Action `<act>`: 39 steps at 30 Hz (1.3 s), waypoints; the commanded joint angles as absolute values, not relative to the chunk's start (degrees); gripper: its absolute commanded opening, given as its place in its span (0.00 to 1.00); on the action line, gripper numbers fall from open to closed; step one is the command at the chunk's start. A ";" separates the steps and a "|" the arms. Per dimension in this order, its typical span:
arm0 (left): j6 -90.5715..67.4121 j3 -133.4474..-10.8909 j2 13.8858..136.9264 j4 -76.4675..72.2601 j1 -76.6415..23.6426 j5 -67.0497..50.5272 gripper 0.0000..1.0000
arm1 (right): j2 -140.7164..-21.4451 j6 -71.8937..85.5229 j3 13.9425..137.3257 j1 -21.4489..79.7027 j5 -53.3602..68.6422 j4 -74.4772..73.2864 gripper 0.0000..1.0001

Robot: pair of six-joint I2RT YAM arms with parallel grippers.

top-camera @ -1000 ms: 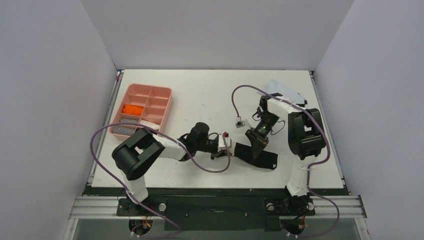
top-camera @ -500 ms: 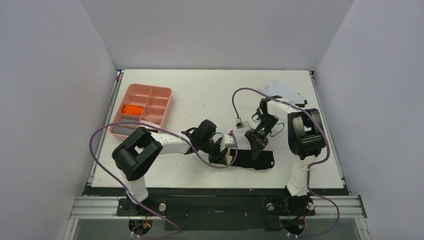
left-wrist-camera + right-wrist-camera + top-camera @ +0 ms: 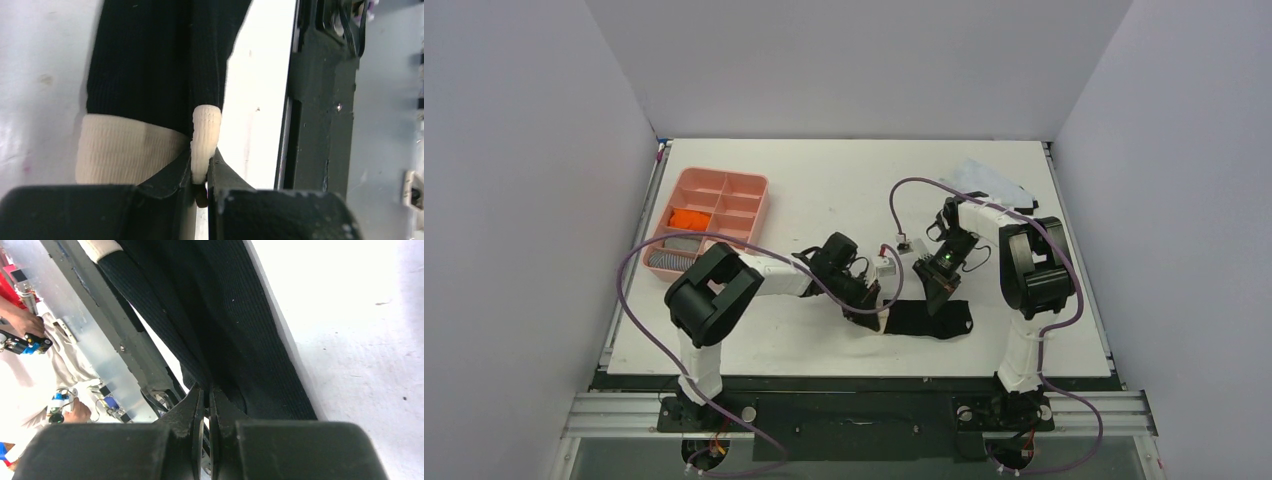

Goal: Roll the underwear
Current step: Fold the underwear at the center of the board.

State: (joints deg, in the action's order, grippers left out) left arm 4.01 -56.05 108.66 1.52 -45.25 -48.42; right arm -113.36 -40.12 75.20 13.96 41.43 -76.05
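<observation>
The black underwear (image 3: 936,320) with a beige waistband (image 3: 125,155) lies on the white table near the front edge, between both arms. My left gripper (image 3: 877,310) is at its left end, shut on a folded-up edge of the beige waistband (image 3: 205,130). My right gripper (image 3: 934,292) is over its upper middle, shut on a pinch of the black fabric (image 3: 235,340). In the wrist views the left gripper (image 3: 201,165) and right gripper (image 3: 206,395) show their jaws pressed together on cloth. The orange underwear (image 3: 689,217) sits rolled in the pink tray.
A pink compartment tray (image 3: 742,215) stands at the left, with a grey rolled item (image 3: 667,262) at its near end. A pale cloth (image 3: 991,181) lies at the back right. Purple cables loop over both arms. The black front rail (image 3: 320,100) is close to the garment.
My left gripper has moved toward the front edge, taking the waistband with it. The black underwear has shifted and swung straighter. The right gripper has barely moved.
</observation>
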 commanded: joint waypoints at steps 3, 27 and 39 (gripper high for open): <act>-6.02 -60.04 113.54 4.81 -40.25 -48.68 0.00 | -112.58 -36.62 76.45 13.77 37.97 -72.41 0.00; -13.10 -65.30 121.01 8.84 -37.43 -47.43 0.49 | -120.23 -32.82 79.84 13.60 31.23 -66.78 0.00; -8.79 -63.34 115.08 9.69 -35.93 -47.84 0.83 | -120.45 -33.12 80.11 13.56 30.97 -66.80 0.00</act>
State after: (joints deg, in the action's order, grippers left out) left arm -14.46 -65.84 116.09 6.04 -37.76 -58.74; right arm -118.91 -32.23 78.56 13.91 34.61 -69.17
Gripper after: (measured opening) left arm 0.798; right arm 0.009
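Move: The left hand grips the underwear's near edge at its beige waistband; the band's middle lies about 3 cm ahead of it, the underwear's middle roughly 9 cm right and 2 cm ahead. The right hand, holding the lifted black near edge, is about 4 cm above the underwear's middle, 1 cm to its right; the band lies some 10 cm left of it, level with it, and the pale cloth about 28 cm ahead and 10 cm right. Forward go both hands together, laying the pinched near edge over the rest of the underwear. The left travels about 3 cm with the beige band while its wrist turns, stops, then opens wide to let go and rises a couple of centimetres. The right sinks as it advances, some 3.5 cm down and 3 cm forward, then stays low, still pinching the black cloth. ##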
